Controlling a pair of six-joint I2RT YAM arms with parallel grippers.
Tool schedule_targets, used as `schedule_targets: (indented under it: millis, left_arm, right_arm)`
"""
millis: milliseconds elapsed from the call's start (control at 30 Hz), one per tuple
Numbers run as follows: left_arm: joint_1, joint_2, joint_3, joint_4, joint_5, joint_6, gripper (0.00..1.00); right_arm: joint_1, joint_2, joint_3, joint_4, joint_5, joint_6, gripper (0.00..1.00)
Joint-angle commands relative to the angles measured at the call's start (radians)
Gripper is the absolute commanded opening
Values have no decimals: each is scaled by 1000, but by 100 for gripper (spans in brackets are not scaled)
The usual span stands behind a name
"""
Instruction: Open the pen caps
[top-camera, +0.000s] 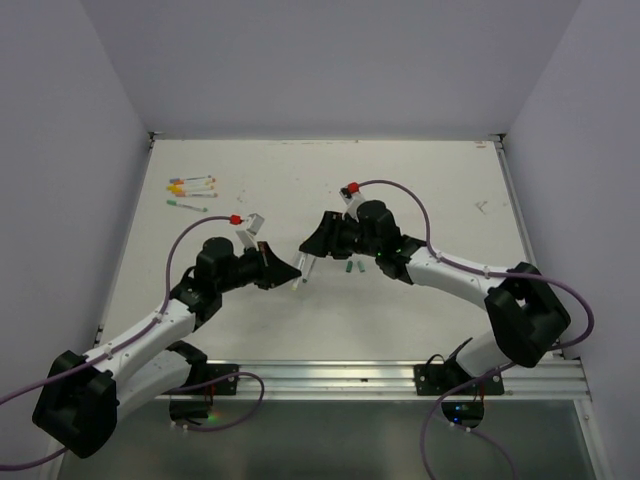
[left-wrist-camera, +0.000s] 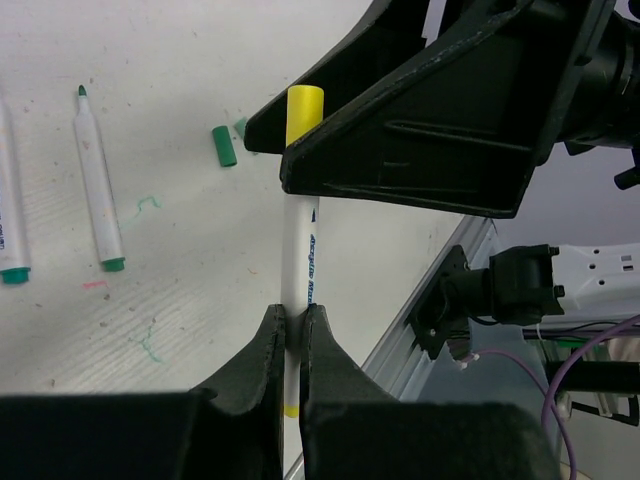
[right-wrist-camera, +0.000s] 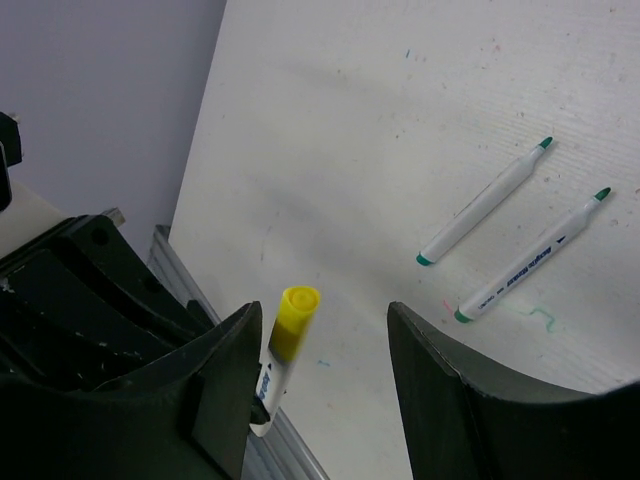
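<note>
My left gripper (left-wrist-camera: 291, 312) is shut on the white body of a pen (left-wrist-camera: 300, 250), which it holds up off the table. The yellow cap (left-wrist-camera: 304, 115) sits on that pen's far end. In the right wrist view, the yellow cap (right-wrist-camera: 294, 322) stands between the fingers of my right gripper (right-wrist-camera: 325, 312), close to the left finger, with a wide gap to the other. That gripper is open. From above, the left gripper (top-camera: 290, 270) and the right gripper (top-camera: 312, 240) meet tip to tip at mid-table.
Two uncapped green-tipped pens (right-wrist-camera: 485, 200) (right-wrist-camera: 533, 255) lie on the table beyond the grippers, with a loose green cap (left-wrist-camera: 224, 146) nearby. Several capped pens (top-camera: 190, 185) lie at the back left. A metal rail (top-camera: 400, 375) runs along the near edge.
</note>
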Motion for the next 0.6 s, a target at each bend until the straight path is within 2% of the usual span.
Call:
schedule_targets:
  millis: [0, 233, 367, 433, 467, 567]
  left_arm:
    - [-10, -8, 50, 12, 39, 22, 0]
    - [-9, 4, 87, -8, 59, 25, 0]
    - [-10, 0, 84, -5, 58, 24, 0]
    - [-10, -2, 78, -3, 55, 19, 0]
    - [-10, -2, 76, 0, 55, 19, 0]
    - [-10, -2, 67, 12, 59, 11, 0]
  right_arm:
    - [2, 24, 50, 77, -4, 27, 56]
    - [3, 44, 55, 111, -7, 59, 46]
    - [3, 50, 57, 112, -7, 65, 36]
    - [5, 56, 60, 112, -10, 65, 28]
    - [5, 58, 61, 111, -12, 67, 17]
    - [5, 63, 60, 111, -18, 70, 0]
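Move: Between the right hand's open fingers, the yellow cap of the pen sits about 2 cm to the left of that hand, 1 cm ahead and 1 cm up. From the left hand, which already grips the pen's barrel, the cap is some 7 cm ahead, 1 cm right and 2 cm up. On the table roughly 16 cm below the right hand lie the near green pen, 1 cm ahead, the far green pen, 1 cm ahead and 4 cm left, and the loose green caps, level with it and 12 cm right. Closing on the yellow cap, the right hand edges left and a little forward, then rises with a slight roll, about 2 cm left and 2 cm up in all; its fingers go from just over half open to nearly shut and pinch the cap. The left hand keeps its grip on the barrel and lifts about 1 cm. ##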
